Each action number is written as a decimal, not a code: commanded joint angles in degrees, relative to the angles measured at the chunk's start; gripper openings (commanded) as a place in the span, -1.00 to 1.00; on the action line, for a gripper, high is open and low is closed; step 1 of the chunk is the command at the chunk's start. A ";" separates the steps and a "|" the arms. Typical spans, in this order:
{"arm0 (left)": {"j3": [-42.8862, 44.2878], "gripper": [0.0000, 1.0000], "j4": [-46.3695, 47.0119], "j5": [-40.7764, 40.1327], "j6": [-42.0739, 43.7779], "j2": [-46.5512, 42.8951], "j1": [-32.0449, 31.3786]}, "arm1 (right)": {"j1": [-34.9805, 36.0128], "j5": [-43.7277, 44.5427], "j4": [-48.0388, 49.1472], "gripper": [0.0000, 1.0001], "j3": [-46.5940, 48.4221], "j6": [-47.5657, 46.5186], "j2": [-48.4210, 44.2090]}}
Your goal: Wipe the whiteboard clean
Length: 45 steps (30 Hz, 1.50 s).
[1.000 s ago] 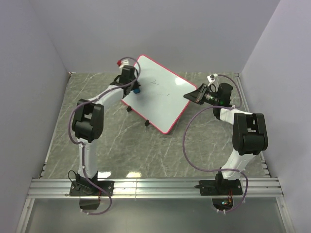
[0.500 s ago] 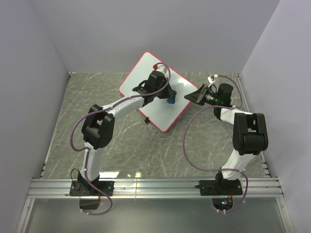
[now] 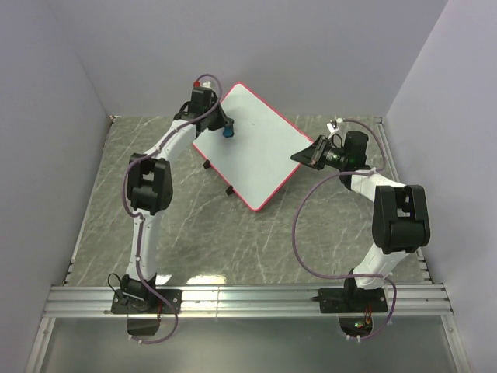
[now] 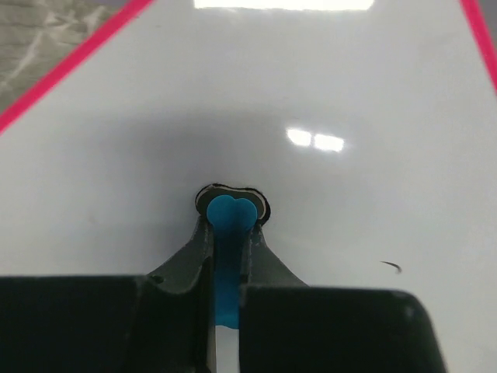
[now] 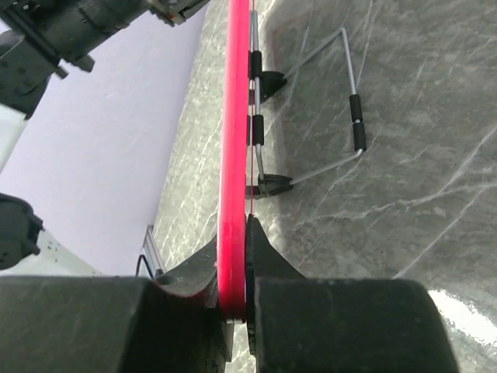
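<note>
The whiteboard, white with a thin pink-red frame, is held tilted over the table's far middle. My left gripper is at the board's far left corner, shut on a small blue eraser that presses on the surface. In the left wrist view the eraser sits between the fingers against the whiteboard, with one tiny dark mark to its right. My right gripper is shut on the board's right edge. The right wrist view shows the pink frame edge-on, clamped in that gripper.
A wire stand with black feet hangs under the board above the grey marble table. Two feet show at the board's near left edge. Walls close the left, back and right. An aluminium rail runs along the near edge.
The left arm swept the eraser from the board's left edge to its middle and back to the far left corner. The faint scribbles seen earlier no longer show from above.
</note>
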 commanded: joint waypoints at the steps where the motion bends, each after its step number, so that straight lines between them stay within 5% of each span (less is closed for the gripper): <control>1: -0.36 -0.99 -5.33 -0.75 3.74 4.19 -1.23 | 2.06 -5.48 -6.55 -1.00 2.98 -2.94 -1.36; 19: 8.07 -0.99 -4.26 13.68 5.85 4.36 -11.78 | 6.89 -5.66 -16.22 -1.00 7.90 -8.65 1.37; 26: 3.08 -0.99 -6.63 -0.36 1.56 -0.55 -10.64 | 7.68 -5.57 -20.17 -1.00 9.39 -11.11 0.49; 32: -7.91 -0.99 -5.32 -4.42 -3.03 -11.44 -7.12 | 7.60 -5.13 -22.46 -0.97 9.66 -12.78 -0.65; 35: -10.12 -0.99 -6.98 -5.74 -1.54 -15.14 -6.68 | 7.68 -4.95 -22.03 -0.36 9.22 -12.61 -1.18; 37: -11.87 -0.99 -7.95 -6.45 -1.10 -16.20 -6.50 | 7.68 -4.86 -21.94 -0.15 9.31 -12.61 -1.36; 38: -12.66 -0.99 -8.04 -6.62 -1.27 -17.25 -6.42 | 7.60 -5.12 -21.85 0.24 9.31 -12.43 -1.45; 41: -15.65 -0.99 -7.34 -6.27 -2.06 -19.01 -6.06 | 7.60 -5.13 -22.20 0.70 9.83 -12.43 -1.97; 45: -17.42 -0.99 -7.60 -6.45 -2.67 -21.38 -5.71 | 7.68 -4.95 -23.16 0.82 10.27 -12.70 -3.29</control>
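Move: The last pen mark on the whiteboard lies about 4 cm back and 9 cm to the right of the left hand, roughly level with it; the left hand already holds the eraser on the board. The board's middle is some 6 cm back and 8 cm right. The farther black clip stands about 12 cm back and 6 cm left, the nearer one 20 cm straight back, both some 10 cm lower. From the right hand, at the board's edge, the mark is 6 cm ahead and 14 cm left. Keeping the eraser against the whiteboard, the left hand nudges left, sweeps about 14 cm right and partly back over the mark, rising and turning clockwise, then strokes some 12 cm left again, farther back and down, the wrist unwinding. The right hand carries its board edge about 6 cm left and back, turning counter-clockwise, and at the end opens wide and lets go of the rim. ##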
